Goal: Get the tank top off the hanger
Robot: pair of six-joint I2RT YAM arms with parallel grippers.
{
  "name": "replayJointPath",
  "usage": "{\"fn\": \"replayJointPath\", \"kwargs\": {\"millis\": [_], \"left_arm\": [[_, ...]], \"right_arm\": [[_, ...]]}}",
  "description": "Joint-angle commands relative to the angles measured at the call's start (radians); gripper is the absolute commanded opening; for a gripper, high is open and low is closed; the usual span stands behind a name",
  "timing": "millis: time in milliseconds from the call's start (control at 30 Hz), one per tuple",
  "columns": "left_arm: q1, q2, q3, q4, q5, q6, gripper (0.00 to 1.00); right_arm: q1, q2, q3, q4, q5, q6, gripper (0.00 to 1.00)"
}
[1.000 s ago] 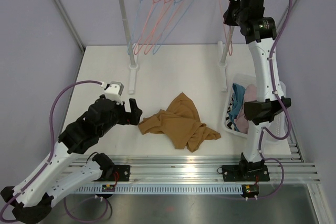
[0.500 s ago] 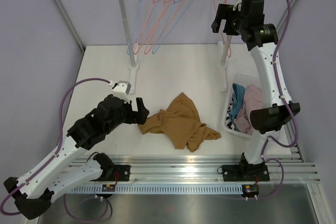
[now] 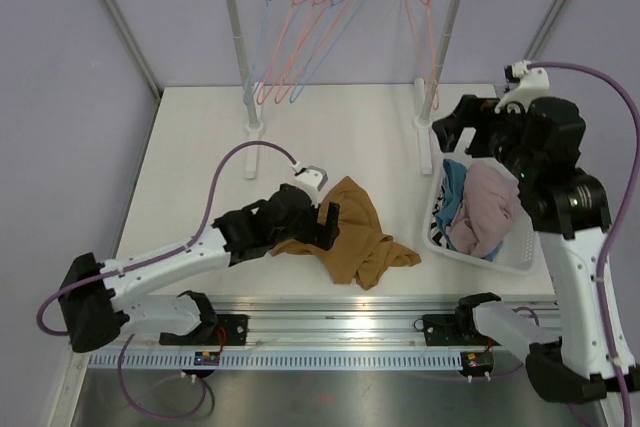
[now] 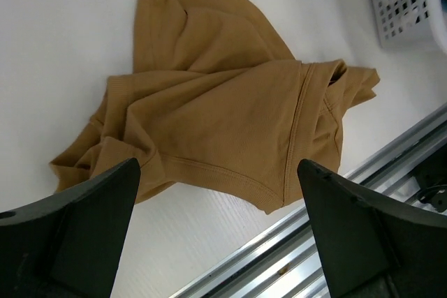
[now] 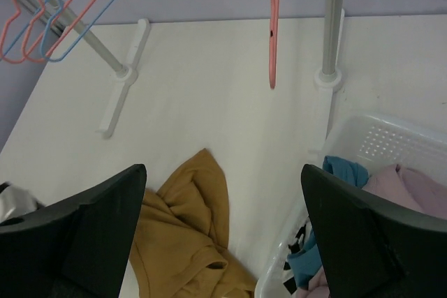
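Observation:
The mustard tank top (image 3: pixel 350 232) lies crumpled on the white table, off any hanger. A bare pink hanger (image 3: pixel 425 27) hangs at the right end of the rail. My left gripper (image 3: pixel 322 219) is open and low over the tank top's left side; in the left wrist view the tank top (image 4: pixel 223 102) spreads between and beyond my left gripper (image 4: pixel 218 165). My right gripper (image 3: pixel 462 127) hovers open above the basket's far corner and holds nothing. In the right wrist view my right gripper (image 5: pixel 223 169) frames the tank top (image 5: pixel 188 235), with the pink hanger (image 5: pixel 272 26) above.
A white laundry basket (image 3: pixel 520 257) with pink and blue clothes stands at the right. The clothes rack (image 3: pixel 235 37) crosses the back with several pink and blue hangers (image 3: pixel 300 37) at its left end. Its right post (image 5: pixel 332 19) stands near the basket (image 5: pixel 377 137).
My right gripper opened, let go of the pink hanger at the rail, and the arm pulled back toward the front, to above the basket. My left arm swung right and lowered to above the tank top.

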Motion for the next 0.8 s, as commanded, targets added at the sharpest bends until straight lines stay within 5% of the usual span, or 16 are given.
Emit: {"fn": "replayJointPath", "kwargs": {"millis": [0,333,533,667,767], "left_arm": [[-0.036,0.118,0.012,0.165,-0.025,0.018,0.99],[-0.117,0.485,0.094,0.286,-0.098,0.035,0.98],[-0.131,0.68,0.134,0.318,-0.119,-0.003,0.78],[-0.134,0.708,0.129,0.325,-0.148,-0.026,0.0],[-0.143,0.645,0.12,0.32,-0.168,-0.023,0.0]], "right_arm": [[0.001,-0.207,-0.13,0.037,-0.085,0.019,0.99],[0.001,-0.572,-0.279,-0.013,-0.191,0.111,1.0],[0.001,-0.642,-0.261,-0.024,-0.249,0.13,1.0],[0.001,-0.669,-0.247,-0.024,-0.236,0.128,1.0],[0.003,-0.671,-0.239,-0.035,-0.217,0.123,0.99]]}}
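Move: The tank top lies spread on the table under my left hand, its middle roughly 7 cm to the right, 3 cm farther out and 16 cm down. The basket is about 38 cm right of that hand and 11 cm out; the rack's left foot some 27 cm out and 15 cm left. From my right hand the tank top is about 23 cm left, 7 cm back and 40 cm below; the bare pink hanger hangs some 23 cm ahead and 2 cm left. I drop my wide-open left hand about 14 cm onto the tank top, drifting some 9 cm to the right as it rolls slightly; near the cloth I start closing and pinch a fold of its middle between the fingertips. Meanwhile I draw my empty, open right hand back about 19 cm, away from the bare pink hanger, fingers tilting up and turning left. ##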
